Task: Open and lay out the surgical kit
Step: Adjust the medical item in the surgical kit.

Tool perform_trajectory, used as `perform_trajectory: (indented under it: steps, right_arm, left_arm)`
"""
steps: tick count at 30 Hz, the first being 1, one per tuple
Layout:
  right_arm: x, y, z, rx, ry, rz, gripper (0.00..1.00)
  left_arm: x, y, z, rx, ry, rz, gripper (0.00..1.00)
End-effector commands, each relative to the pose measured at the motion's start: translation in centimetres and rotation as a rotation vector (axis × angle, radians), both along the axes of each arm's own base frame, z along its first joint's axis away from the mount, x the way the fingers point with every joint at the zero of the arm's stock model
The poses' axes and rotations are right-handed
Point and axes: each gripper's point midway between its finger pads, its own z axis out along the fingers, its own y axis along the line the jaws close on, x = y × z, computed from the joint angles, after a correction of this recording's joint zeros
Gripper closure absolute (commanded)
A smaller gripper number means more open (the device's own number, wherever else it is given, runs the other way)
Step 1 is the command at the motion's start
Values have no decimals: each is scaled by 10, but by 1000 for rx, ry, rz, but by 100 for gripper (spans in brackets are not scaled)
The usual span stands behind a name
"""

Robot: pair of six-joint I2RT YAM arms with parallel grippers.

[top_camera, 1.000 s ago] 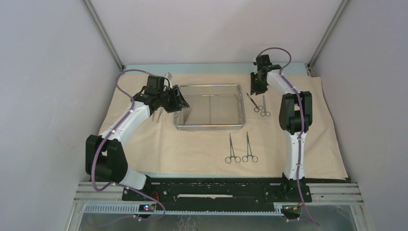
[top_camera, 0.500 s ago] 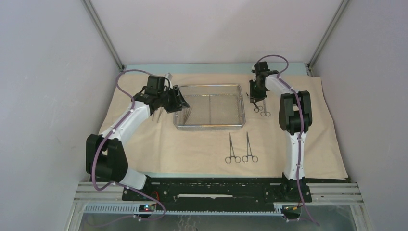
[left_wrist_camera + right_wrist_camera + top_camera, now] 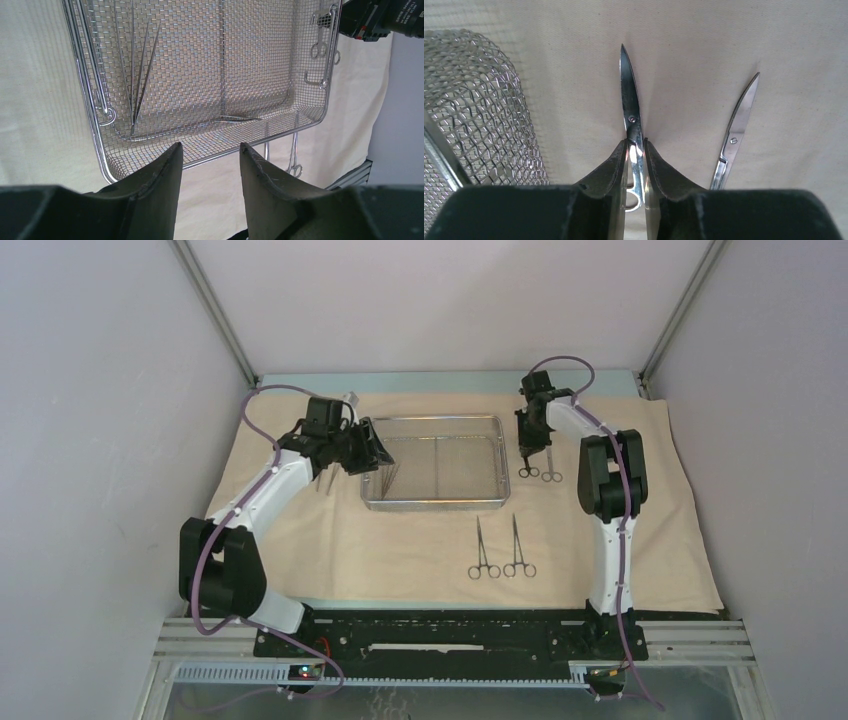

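Note:
The steel mesh tray (image 3: 437, 505) sits on the beige cloth (image 3: 400, 550). Slim tweezers (image 3: 137, 75) lie in its left part, and another thin pair (image 3: 237, 119) rests near its front wall. My left gripper (image 3: 210, 146) hovers open over the tray's left end (image 3: 378, 452) with nothing between its fingers. Right of the tray, my right gripper (image 3: 636, 141) is down on the cloth, its jaws pressed on the shank of a pair of scissors (image 3: 630, 107). A second pair of scissors (image 3: 739, 120) lies just to the right.
Two ring-handled forceps (image 3: 483, 550) (image 3: 516, 548) lie side by side on the cloth in front of the tray. Thin steel pieces (image 3: 325, 480) show under my left arm, left of the tray. Grey walls enclose the table on three sides.
My right gripper has dropped toward the cloth and narrowed its jaws onto the left scissors. The left arm and the tray have not moved.

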Motion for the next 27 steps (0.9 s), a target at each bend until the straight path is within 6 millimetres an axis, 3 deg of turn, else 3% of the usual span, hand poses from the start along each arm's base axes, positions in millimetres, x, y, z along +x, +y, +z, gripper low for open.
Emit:
perform_trajectory:
  steps: [1, 17, 22, 27]
  right_arm:
    - [-11, 1, 26, -3, -16, -20, 77]
    - [-25, -6, 27, 2, -23, -35, 78]
    - [-18, 0, 37, 16, -41, -47, 66]
    - [-11, 4, 65, 18, -93, -69, 52]
  left_arm:
    - [0, -2, 2, -17, -22, -18, 50]
    - [0, -2, 2, -21, -21, -16, 50]
    - [1, -1, 1, -10, -25, -16, 50]
    - [7, 4, 4, 36, -33, -2, 48]
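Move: Dark scissors stand in the right hand's fingers, their middle about 1 cm ahead of it; the spot they are taken to is some 3 cm straight back, on the cloth. The second scissors lie roughly 6 cm to the right and 2 cm back; the wire tray's middle is about 26 cm to the left and 2 cm back. From the left hand, the scissors are some 39 cm right, 11 cm ahead and 14 cm below. The dark scissors, already between the right fingers at the shank, are dragged straight back along the cloth about 3 cm, between the tray and the second scissors, with almost no turn. The hand then stops, opens its fingers to let go of them, and just begins to lift. ##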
